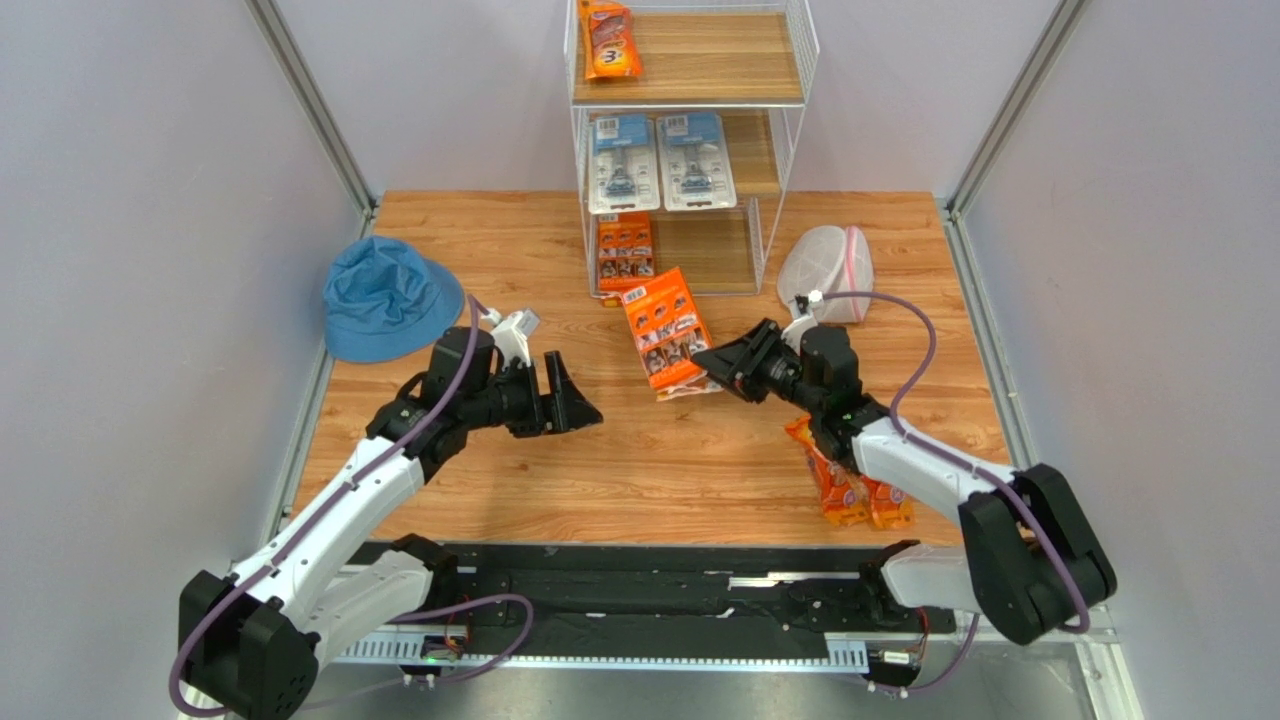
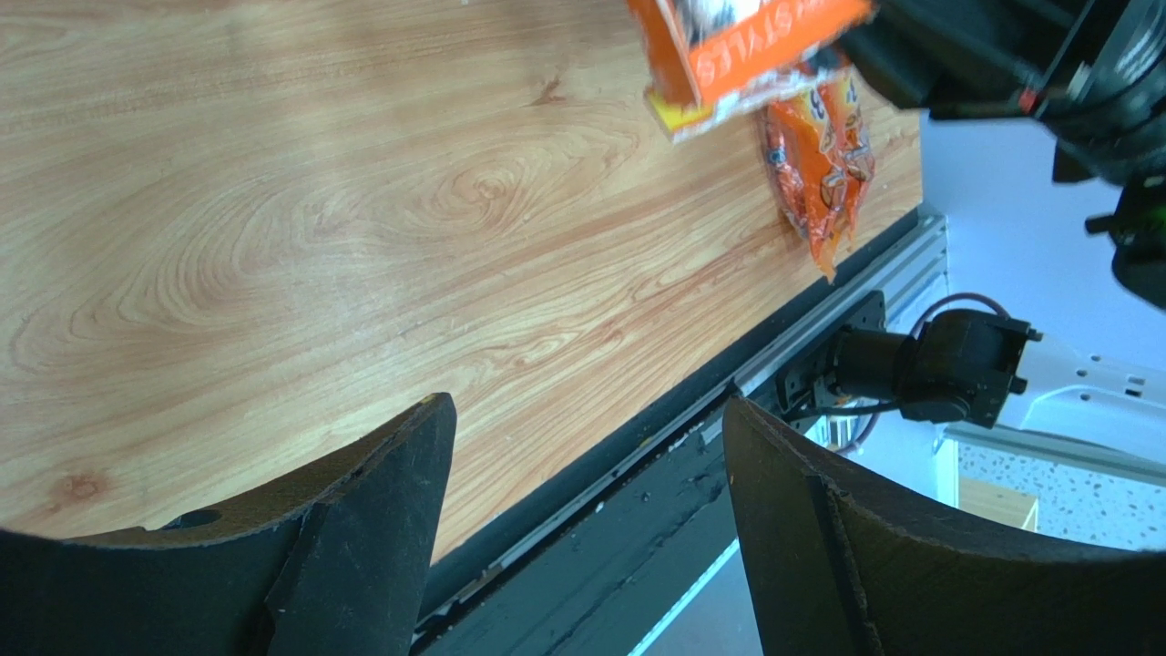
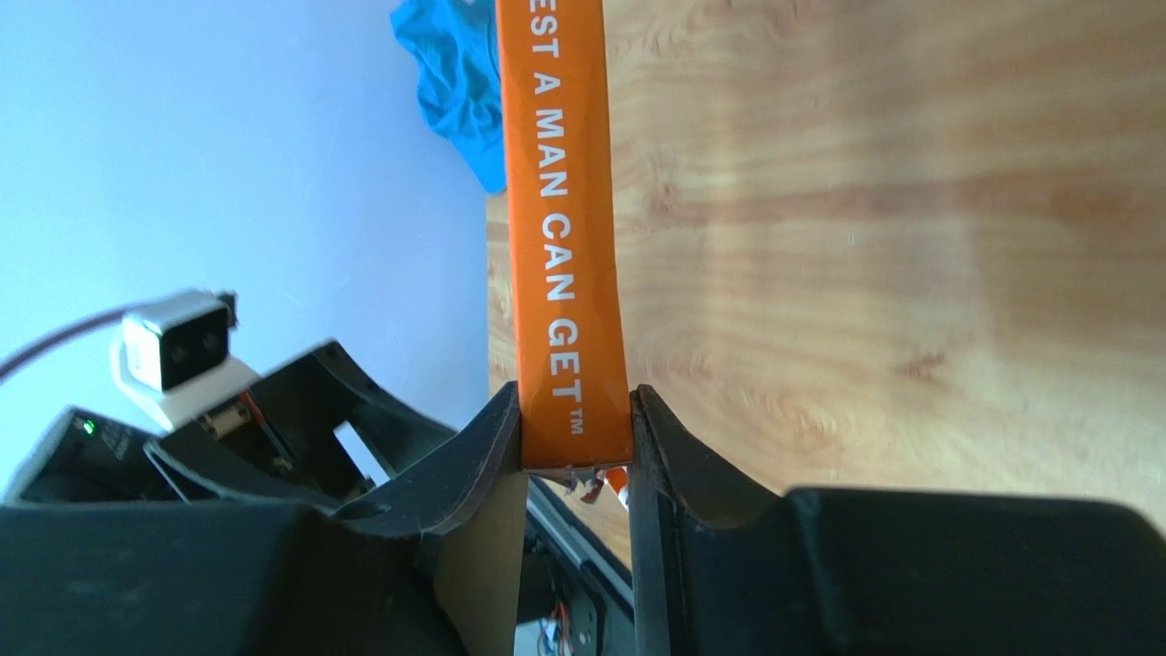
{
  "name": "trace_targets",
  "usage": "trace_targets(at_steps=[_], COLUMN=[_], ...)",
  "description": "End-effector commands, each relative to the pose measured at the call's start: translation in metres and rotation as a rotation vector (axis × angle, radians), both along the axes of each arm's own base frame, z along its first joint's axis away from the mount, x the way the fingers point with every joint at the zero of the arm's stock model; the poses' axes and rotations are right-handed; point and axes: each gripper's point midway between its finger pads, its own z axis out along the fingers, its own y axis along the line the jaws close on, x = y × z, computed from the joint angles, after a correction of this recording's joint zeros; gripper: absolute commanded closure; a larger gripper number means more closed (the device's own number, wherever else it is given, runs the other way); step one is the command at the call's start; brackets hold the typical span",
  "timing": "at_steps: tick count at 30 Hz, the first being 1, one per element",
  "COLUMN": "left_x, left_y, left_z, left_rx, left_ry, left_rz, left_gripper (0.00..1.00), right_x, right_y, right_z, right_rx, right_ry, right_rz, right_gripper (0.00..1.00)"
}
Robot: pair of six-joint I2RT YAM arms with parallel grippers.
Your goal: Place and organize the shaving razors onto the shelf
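Observation:
My right gripper [image 1: 718, 369] is shut on the edge of a flat orange razor multi-pack [image 1: 669, 332], held above the table in front of the shelf [image 1: 796, 113]; in the right wrist view the pack's orange edge [image 3: 559, 219] runs up from between the jaws. Long orange razor bags [image 1: 845, 483] lie under my right arm and show in the left wrist view [image 2: 819, 151]. The shelf holds an orange pack [image 1: 609, 39] on top, two white/blue blister cards [image 1: 661, 161] in the middle and an orange pack [image 1: 624, 252] at the bottom. My left gripper [image 1: 583, 398] is open and empty, left of the held pack.
A blue bucket hat [image 1: 388, 297] lies at the table's left side. A white mesh bag with pink trim [image 1: 825, 275] sits right of the shelf's foot. The black rail [image 1: 631, 578] runs along the near edge.

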Motion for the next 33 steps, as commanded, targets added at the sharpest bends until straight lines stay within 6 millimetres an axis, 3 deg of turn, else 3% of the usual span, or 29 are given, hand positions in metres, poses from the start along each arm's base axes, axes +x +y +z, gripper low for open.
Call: trace_targets(at_steps=[1,2,4,5,12,13,14,33], left_x=[-0.001,0.000,0.000,-0.001,-0.002,-0.003,-0.004,-0.016], left_y=[0.002,0.002,0.003,0.003,0.003,0.003,0.001,-0.002], left_z=[-0.001,-0.001,-0.002,-0.003,-0.006,-0.006,-0.004,-0.021], left_rx=[0.014,0.016,0.021,0.023,0.035,0.032,0.021,-0.013], left_ry=[-0.026,-0.030,-0.029,-0.026,-0.023,-0.022,-0.023,0.010], left_rz=[-0.010,-0.009,-0.012,-0.013,-0.028,-0.034,-0.045,-0.075], left_gripper=[0.20,0.20,0.20,0.20,0.20,0.20,0.20,0.21], right_x=[0.035,0.043,0.056,0.063,0.110,0.118,0.124,0.193], right_y=[0.004,0.003,0.002,0.002,0.001,-0.002,-0.001,-0.013], right_z=[0.045,0.037,0.041,0.032,0.026,0.018,0.025,-0.009], right_rx=[0.061,0.056,0.080,0.080,0.137,0.144,0.166,0.189], right_ry=[-0.149,-0.129,-0.137,-0.116,-0.115,-0.092,-0.113,-0.039], right_rz=[0.023,0.017,0.007,0.004,-0.024,-0.032,-0.028,-0.153], right_gripper=[1.00,1.00,1.00,1.00,1.00,1.00,1.00,1.00])
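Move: The right hand still holds the orange razor pack by its near end. The free place on the bottom shelf lies about 28 cm ahead of this hand, 2 cm to its left and some 13 cm lower. An orange pack already shelved there lies about 9 cm to the left of that place, level with it, and the white bag is some 24 cm ahead, 20 cm right and 10 cm below the hand. From the idle left hand the free place is about 36 cm ahead, 13 cm right and 14 cm lower. Keeping its pinch on the near end of the orange pack, the right hand carries it about 17 cm forward, quickly at first and then easing, and sinks some 3 cm on the way, so that the pack's leading end goes in over the bottom shelf beneath the middle one. Meanwhile its wrist rolls about 10 degrees, left side up, and turns slightly clockwise, while the empty left hand sinks about 3 cm and draws back a little, fingers still open. ##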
